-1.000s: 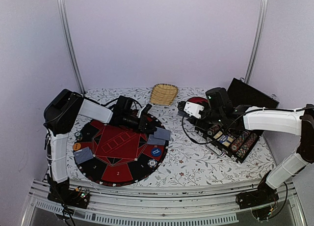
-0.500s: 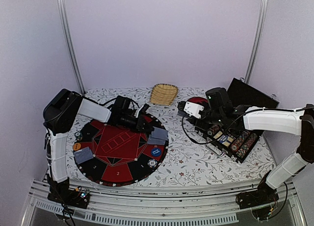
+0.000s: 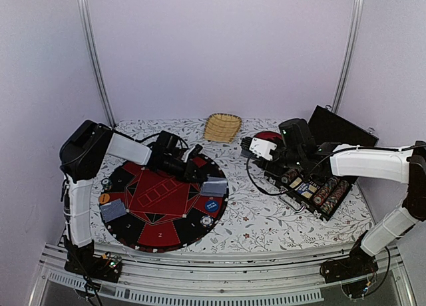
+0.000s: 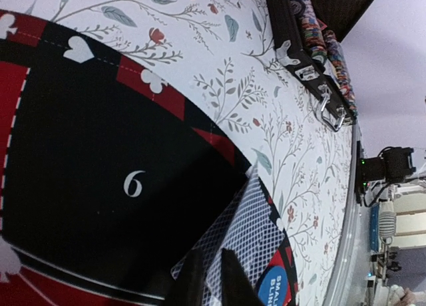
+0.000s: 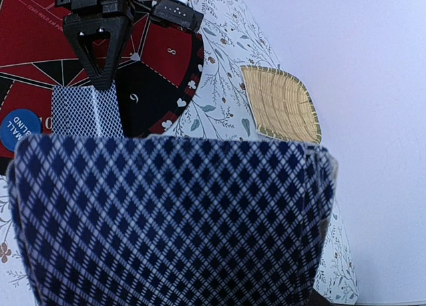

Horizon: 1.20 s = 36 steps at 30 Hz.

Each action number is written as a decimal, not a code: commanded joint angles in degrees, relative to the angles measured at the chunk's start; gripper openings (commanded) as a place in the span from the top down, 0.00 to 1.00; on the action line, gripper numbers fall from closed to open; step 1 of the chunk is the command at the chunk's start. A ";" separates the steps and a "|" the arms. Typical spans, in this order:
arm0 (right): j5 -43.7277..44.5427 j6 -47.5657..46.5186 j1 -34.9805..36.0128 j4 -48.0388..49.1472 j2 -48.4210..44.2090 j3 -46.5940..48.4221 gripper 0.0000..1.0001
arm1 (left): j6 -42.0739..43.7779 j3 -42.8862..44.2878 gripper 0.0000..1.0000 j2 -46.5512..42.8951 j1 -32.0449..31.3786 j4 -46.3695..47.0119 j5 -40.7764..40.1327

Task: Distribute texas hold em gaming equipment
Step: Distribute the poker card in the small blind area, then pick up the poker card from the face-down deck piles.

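A round red-and-black poker mat point(image 3: 160, 209) lies at the left. Two blue-backed cards point(image 3: 213, 186) lie on its right rim by seat 6, one still tilted up off the other, next to the blue small-blind button point(image 3: 212, 204). My left gripper point(image 3: 197, 168) hovers over their far edge. Its fingertips point(image 4: 234, 279) stand a narrow gap apart, open, with the cards point(image 4: 266, 233) showing through beneath. My right gripper point(image 3: 257, 148) is shut on a deck of cards point(image 5: 173, 219), held up above the table; the deck hides the fingers. Another card pair point(image 3: 112, 209) lies on the mat's left.
An open black chip case point(image 3: 313, 189) with rows of chips sits under the right arm. A straw basket point(image 3: 221, 127) and a dark-red plate point(image 3: 267, 136) are at the back. An orange chip point(image 3: 104, 198) and a striped chip point(image 3: 207, 220) lie on the mat's rim.
The upper card at seat 6 has come down but is still tilted, and my left gripper's jaws have parted slightly. The right arm has not moved.
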 commanded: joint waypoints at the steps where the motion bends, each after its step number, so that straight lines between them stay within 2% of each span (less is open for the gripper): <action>1: -0.79 0.53 0.23 -0.44 -1.75 1.62 0.52 | 2.50 1.72 0.80 0.37 0.47 -3.80 -1.81; 9: -0.55 0.47 1.01 -1.12 -1.66 2.16 0.52 | 2.12 2.91 0.61 -4.29 0.47 -6.18 -6.36; 14: 0.43 0.20 2.29 -1.37 -1.42 2.43 0.52 | 0.27 0.04 0.46 -14.01 0.03 -3.68 -11.95; 18: 0.58 0.14 3.72 -1.28 -0.91 2.82 0.52 | -0.21 -0.57 0.22 -19.86 -3.13 -1.16 -10.10; 21: 0.54 0.15 4.98 -1.24 -0.13 3.56 0.52 | -0.31 1.49 0.12 -20.32 -6.33 -1.10 -4.10; 25: -0.33 0.31 6.22 -0.84 0.54 4.54 0.52 | -2.11 2.32 0.10 -20.13 -8.54 0.99 1.46; 36: -1.85 0.27 8.34 -0.03 3.23 6.22 0.52 | -8.29 1.47 0.11 -17.90 -8.49 9.96 5.35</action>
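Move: The deck, upright in the right hand's fingers, is about 14 cm to the left hand's right, some 3 cm back and 15 cm above it. The card being dealt is in the left fingertips, its middle over the small blind spot, roughly 4 cm right, 2 cm back and 2 cm below. The blue small blind button is about 8 cm back and 2 cm right. From the right hand, that card lies some 10 cm left, 1 cm ahead and 17 cm down. The second card is let go over the one already in the small blind area as the left fingers spread wide. The left hand, low at first, then climbs about 19 cm and swings back and to its right, 5 to 6 cm each way, its fingers tilting up towards level, to the deck. Meanwhile the right hand, still gripping the deck, brings it some 6 cm left and a little back to meet the open fingers. ##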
